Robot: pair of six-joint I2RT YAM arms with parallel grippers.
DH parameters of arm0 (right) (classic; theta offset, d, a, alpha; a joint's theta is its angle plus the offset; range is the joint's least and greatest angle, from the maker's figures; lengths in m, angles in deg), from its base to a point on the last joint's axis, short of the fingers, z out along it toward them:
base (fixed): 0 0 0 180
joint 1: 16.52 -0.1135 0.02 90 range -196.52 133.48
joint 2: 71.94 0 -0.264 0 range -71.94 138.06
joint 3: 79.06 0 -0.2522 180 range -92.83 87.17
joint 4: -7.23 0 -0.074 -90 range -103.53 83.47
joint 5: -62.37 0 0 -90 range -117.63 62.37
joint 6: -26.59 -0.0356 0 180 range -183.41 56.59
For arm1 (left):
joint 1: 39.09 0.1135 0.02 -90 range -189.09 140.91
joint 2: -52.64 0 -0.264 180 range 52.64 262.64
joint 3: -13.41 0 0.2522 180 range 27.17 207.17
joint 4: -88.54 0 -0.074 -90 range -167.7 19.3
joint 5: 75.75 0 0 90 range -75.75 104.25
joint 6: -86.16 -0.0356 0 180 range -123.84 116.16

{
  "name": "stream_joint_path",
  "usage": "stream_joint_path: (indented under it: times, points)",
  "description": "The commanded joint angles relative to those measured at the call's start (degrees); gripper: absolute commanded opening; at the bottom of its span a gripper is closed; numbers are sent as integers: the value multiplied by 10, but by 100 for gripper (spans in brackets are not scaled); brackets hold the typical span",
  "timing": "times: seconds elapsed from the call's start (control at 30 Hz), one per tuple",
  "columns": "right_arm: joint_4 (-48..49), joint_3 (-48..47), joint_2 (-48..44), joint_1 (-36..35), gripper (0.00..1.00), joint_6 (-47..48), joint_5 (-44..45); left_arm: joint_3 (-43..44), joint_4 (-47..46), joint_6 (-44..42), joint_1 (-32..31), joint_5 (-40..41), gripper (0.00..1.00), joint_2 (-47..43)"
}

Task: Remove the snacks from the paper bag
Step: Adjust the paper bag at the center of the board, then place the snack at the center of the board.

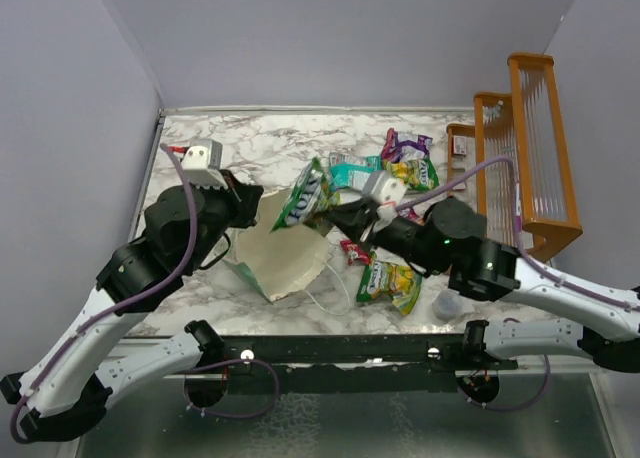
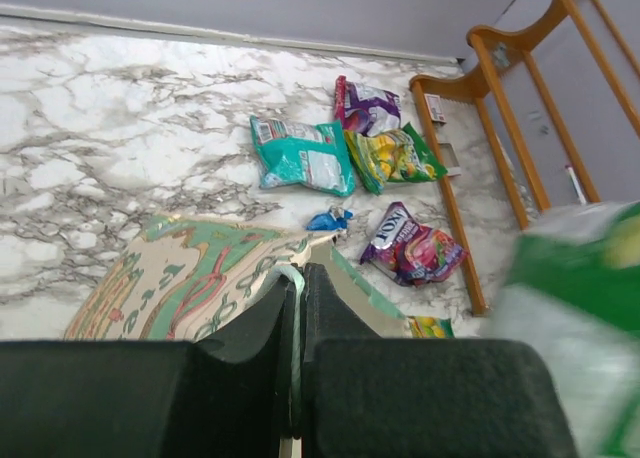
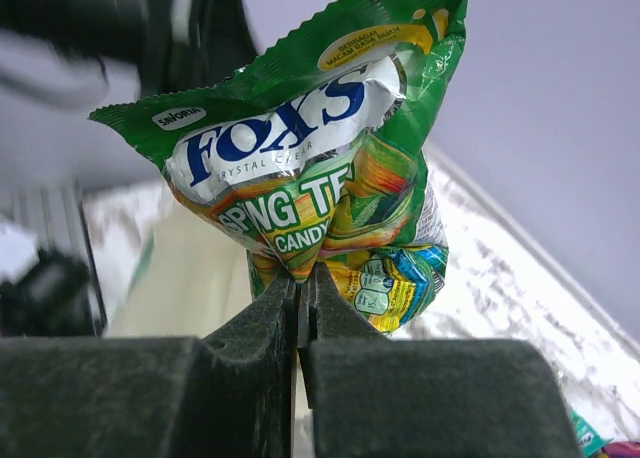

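The mint-green paper bag (image 1: 283, 261) is held up by its rim with its white mouth facing up. My left gripper (image 1: 250, 214) is shut on the bag's rim, whose edge shows between the jaws in the left wrist view (image 2: 297, 283). My right gripper (image 1: 338, 214) is shut on a green Fox's candy packet (image 1: 303, 194) and holds it in the air above the bag mouth; the packet also shows in the right wrist view (image 3: 320, 168). Other snacks lie on the table: a teal packet (image 2: 300, 156), a purple one (image 2: 368, 106), a yellow-green one (image 2: 395, 156) and a purple-pink one (image 2: 412, 246).
A green-yellow packet (image 1: 390, 284) lies at the front right, next to a small grey cap (image 1: 445, 305). A small blue wrapper (image 2: 328, 219) lies by the bag. An orange wooden rack (image 1: 525, 148) stands along the right wall.
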Motion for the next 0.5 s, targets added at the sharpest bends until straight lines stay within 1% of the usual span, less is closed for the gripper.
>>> stream_joint_path:
  times: [0.0, 0.07, 0.13, 0.17, 0.23, 0.3, 0.33, 0.37, 0.47]
  points:
    - [-21, -103, -40, -2, 1, -88, 96, 44, -24, -50, -3, 25, 0, 77]
    - [-23, -109, -54, -2, 1, -105, 111, 53, -34, -59, -3, 19, 0, 109]
    - [-24, -91, -69, -2, 1, -105, 159, 63, -47, -62, -4, 23, 0, 132]
    - [-24, -76, -75, -2, 1, -96, 197, 71, -52, -64, -3, 27, 0, 144]
    - [-29, -48, -79, -2, 1, -81, 314, 94, -68, -69, 1, 29, 0, 167]
    - [-40, -23, -78, -2, 1, -77, 429, 128, -76, -66, 13, 11, 0, 199]
    - [-42, -9, -80, -3, 1, -78, 467, 146, -77, -62, 22, -5, 0, 214]
    - [-43, 3, -85, -2, 1, -78, 492, 164, -78, -59, 29, -15, 0, 229]
    - [-40, 34, -107, -2, 1, -85, 526, 209, -76, -58, 60, -40, 0, 258]
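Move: The left gripper holds the paper bag by its handle; the bag's middle is about 5 cm ahead, 4 cm right and 16 cm below. The board's centre lies some 22 cm ahead, 13 cm right and 30 cm down, a blue packet near it 23 cm ahead, 17 cm right. From the right gripper, holding the Fox's candy bag, the pink-purple pouch is about 21 cm ahead, 22 cm right; a red packet 13 cm ahead, 8 cm right; the green-yellow pouch 4 cm ahead, 16 cm right; all about 30 cm down. Carry the left gripper about 10 cm forward and right towards the board's centre, shut on the handle, dipping a couple of centimetres before coming back up, so the paper bag goes along. Meanwhile swing the right gripper some 12 cm right, away from the bag's mouth towards the pink-purple pouch, first rising steeply, then sinking and going forward, turning nearly 40 degrees clockwise; keep the Fox's candy bag pinched. ##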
